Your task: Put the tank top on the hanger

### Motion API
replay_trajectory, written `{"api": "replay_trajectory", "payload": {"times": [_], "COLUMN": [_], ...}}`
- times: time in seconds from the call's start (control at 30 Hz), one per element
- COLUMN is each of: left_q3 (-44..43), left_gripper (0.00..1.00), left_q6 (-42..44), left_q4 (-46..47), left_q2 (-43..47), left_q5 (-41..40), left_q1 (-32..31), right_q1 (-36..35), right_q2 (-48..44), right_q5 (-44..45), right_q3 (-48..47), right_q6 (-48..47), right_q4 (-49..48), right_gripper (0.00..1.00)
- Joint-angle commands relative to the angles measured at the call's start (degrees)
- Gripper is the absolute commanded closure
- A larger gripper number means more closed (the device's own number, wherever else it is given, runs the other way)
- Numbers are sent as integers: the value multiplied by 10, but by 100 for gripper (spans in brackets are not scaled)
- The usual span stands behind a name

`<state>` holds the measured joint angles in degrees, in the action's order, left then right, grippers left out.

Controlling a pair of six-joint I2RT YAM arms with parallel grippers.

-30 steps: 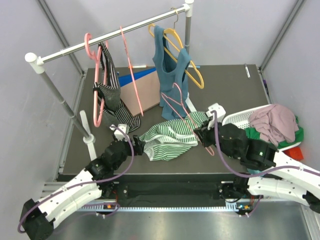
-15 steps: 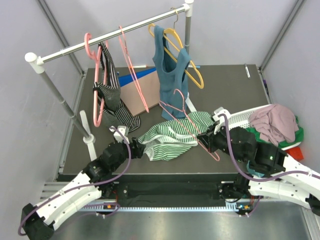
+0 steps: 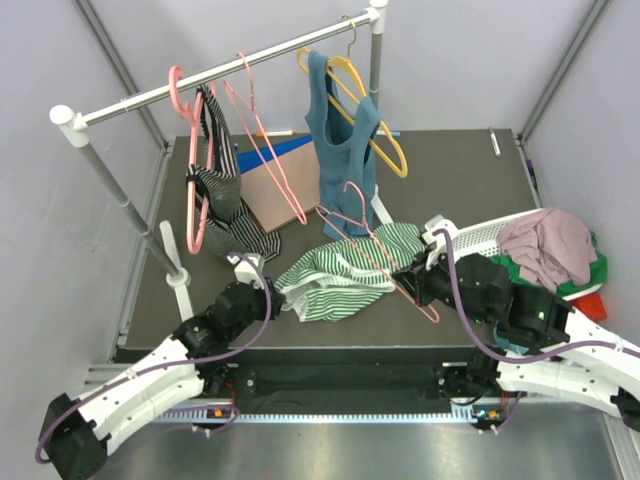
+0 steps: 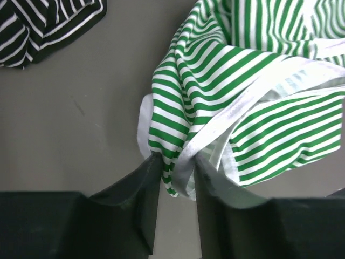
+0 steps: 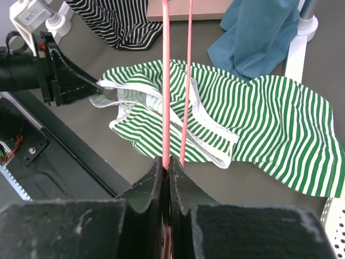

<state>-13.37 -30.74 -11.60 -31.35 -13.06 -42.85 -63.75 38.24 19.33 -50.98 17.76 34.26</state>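
Observation:
The green-and-white striped tank top (image 3: 340, 270) lies crumpled on the dark table between both arms. My left gripper (image 3: 270, 298) is at its left edge. In the left wrist view the left gripper (image 4: 175, 162) pinches a bunched fold of the tank top (image 4: 242, 81), white trim included, between its fingertips. My right gripper (image 3: 408, 274) is shut on a thin pink hanger (image 3: 375, 240), which slants across the top with its hook up. In the right wrist view the right gripper (image 5: 167, 162) clamps one wire of the hanger (image 5: 165, 81) above the tank top (image 5: 259, 118).
A white clothes rail (image 3: 220, 70) spans the back, carrying a thick pink hanger (image 3: 190, 180), a black-and-white striped garment (image 3: 215, 190), a loose thin pink hanger (image 3: 265, 150) and a teal tank top (image 3: 340, 140) on a yellow hanger. A white basket (image 3: 480, 235) of clothes sits at right.
The left gripper's jaws have closed in on the tank top's left edge. The right gripper shifted slightly toward the front of the table with the hanger. The loose pink hanger on the rail swung right.

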Motion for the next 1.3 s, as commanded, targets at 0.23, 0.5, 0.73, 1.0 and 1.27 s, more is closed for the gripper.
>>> {"api": "replay_trajectory", "payload": {"times": [0.23, 0.5, 0.73, 1.0, 1.27], "left_q3": [-23, -23, -68, -106, -115], "left_gripper": [100, 100, 100, 100, 100], "left_q6": [-3, 11, 36, 52, 67], "left_q4": [53, 127, 133, 119, 103], "left_q2": [-20, -52, -135, -175, -166], "left_q5": [-20, -90, -153, -208, -224], "left_q1": [1, 2, 1, 2, 2], "right_q1": [-6, -6, -6, -5, -6], "right_q2": [-17, -33, -56, -49, -33], "right_q5": [-90, -132, -191, -228, -227], "right_q3": [2, 26, 39, 45, 85], "right_q6": [0, 13, 11, 8, 17], "right_q4": [-9, -30, -38, -31, -74], "right_gripper": [100, 100, 100, 100, 100]}}
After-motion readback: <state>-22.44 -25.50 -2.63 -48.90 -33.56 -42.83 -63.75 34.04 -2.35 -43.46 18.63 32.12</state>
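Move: The left hand's half-open fingers straddle the striped tank top's white-trimmed left corner, about 1 cm below them; the black striped top's lower end lies some 11 cm ahead and 4 cm left, the blue top's hem about 14 cm ahead and 13 cm right. From the right hand, holding the pink hanger, the tank top's white-trimmed opening lies roughly 8 cm ahead, 14 cm left and 19 cm below. The left hand dips about 1 cm, shuts its fingers on the tank top's corner, then draws it some 6 cm forward, lifting and edging left while turning about 15 degrees counter-clockwise. Meanwhile the right hand, keeping its pinch on the hanger, backs about 6 cm and drifts left, turning some 20 degrees counter-clockwise to swing the hanger's free end towards the opening by the left fingers, and sinks late on. ##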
